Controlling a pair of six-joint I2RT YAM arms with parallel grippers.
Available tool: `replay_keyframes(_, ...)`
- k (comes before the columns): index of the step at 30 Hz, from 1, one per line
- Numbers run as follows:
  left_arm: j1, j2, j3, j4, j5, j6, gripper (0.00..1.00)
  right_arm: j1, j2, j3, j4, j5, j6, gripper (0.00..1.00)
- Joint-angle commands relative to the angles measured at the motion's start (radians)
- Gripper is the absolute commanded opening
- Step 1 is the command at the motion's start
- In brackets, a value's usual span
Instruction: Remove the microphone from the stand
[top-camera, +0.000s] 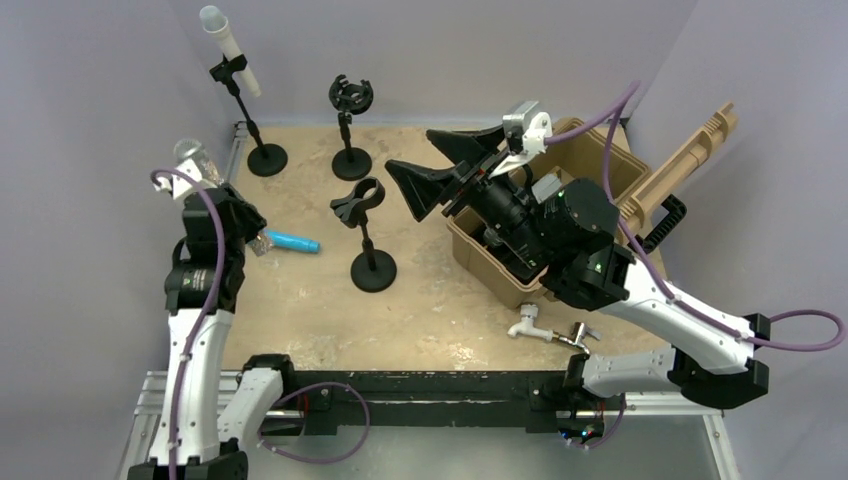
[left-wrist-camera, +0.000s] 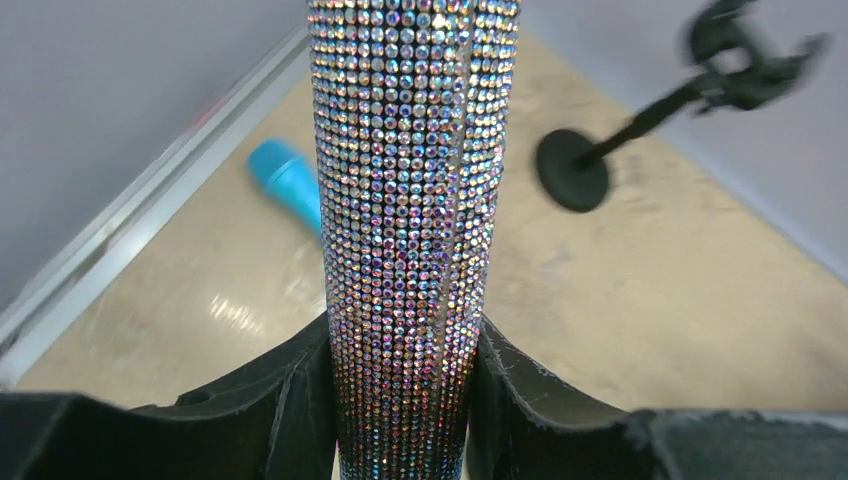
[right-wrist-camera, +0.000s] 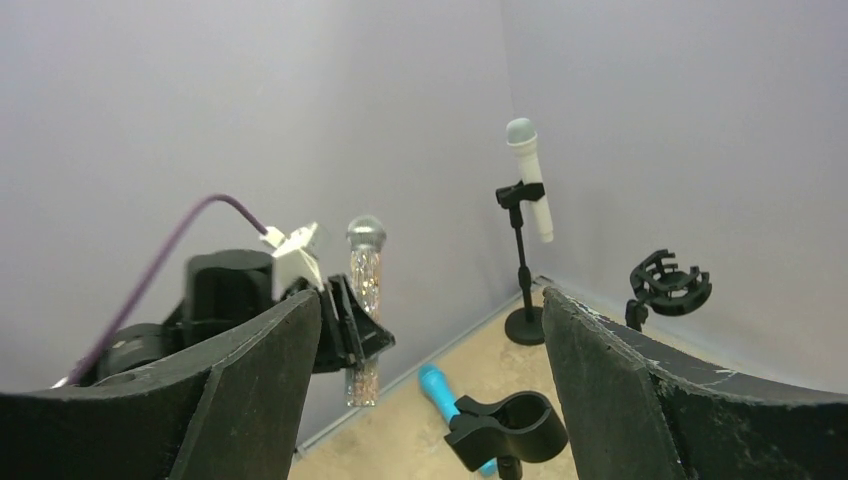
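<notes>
My left gripper (top-camera: 226, 208) is shut on a rhinestone microphone (left-wrist-camera: 415, 200), held upright above the table's left side; its silver head (top-camera: 187, 152) points up, and it also shows in the right wrist view (right-wrist-camera: 364, 290). A white microphone (top-camera: 228, 45) sits clipped in the back-left stand (top-camera: 266, 158). A blue microphone (top-camera: 293, 242) lies flat on the table just right of my left gripper. My right gripper (top-camera: 412, 152) is open and empty, raised over mid-table, facing left toward an empty clip stand (top-camera: 360, 203).
A second empty stand with a round shock mount (top-camera: 350, 96) stands at the back centre. A tan open box (top-camera: 590, 160) sits at the right under my right arm. A small white fitting (top-camera: 528, 327) lies near the front edge.
</notes>
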Motion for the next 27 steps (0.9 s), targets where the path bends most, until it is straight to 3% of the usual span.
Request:
replay_keyframes(1,0.057,0.025,-0.157,0.005,-0.198,-0.228,0.16,0.000,-0.021,-0.026,0.026,0.023,-0.007,0.79)
replay_keyframes(7,0.109,0.145,-0.260,-0.047,-0.293,-0.458,0.16,0.000,-0.041,-0.060,0.040,0.032,-0.007,0.79)
replay_keyframes(10,0.118,0.250,-0.233,-0.154,-0.353,-0.604,0.15,0.000,-0.047,-0.075,0.047,0.038,-0.006,0.79)
replay_keyframes(15,0.128,0.460,-0.149,-0.292,-0.312,-0.805,0.15,0.000,-0.058,-0.099,0.063,0.050,-0.013,0.79)
replay_keyframes(27,0.128,0.666,-0.089,-0.331,-0.206,-0.969,0.19,0.000,-0.087,-0.147,0.089,0.088,-0.027,0.79)
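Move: The left hand already holds the glittery microphone upright and is taking it to bare table about 30 cm below, some 2 cm back and 5 cm to its left. The blue microphone lies roughly 8 cm ahead and 3 cm left of this hand, 30 cm down. The emptied clip stand is about 22 cm to its right and 1 cm ahead, its middle some 20 cm lower. From the right hand, that bare spot is about 41 cm left, 6 cm ahead and 55 cm down. Down, fast at first and then easing, the left hand carries the glittery microphone some 24 cm towards the bare table on the near side of the blue one, drifting about 5 cm left. On the way the wrist swings counter-clockwise about 50 degrees and tips until the fingers point steeply down, laying the microphone over; they keep their pinch. The open, empty right hand sinks slightly. ##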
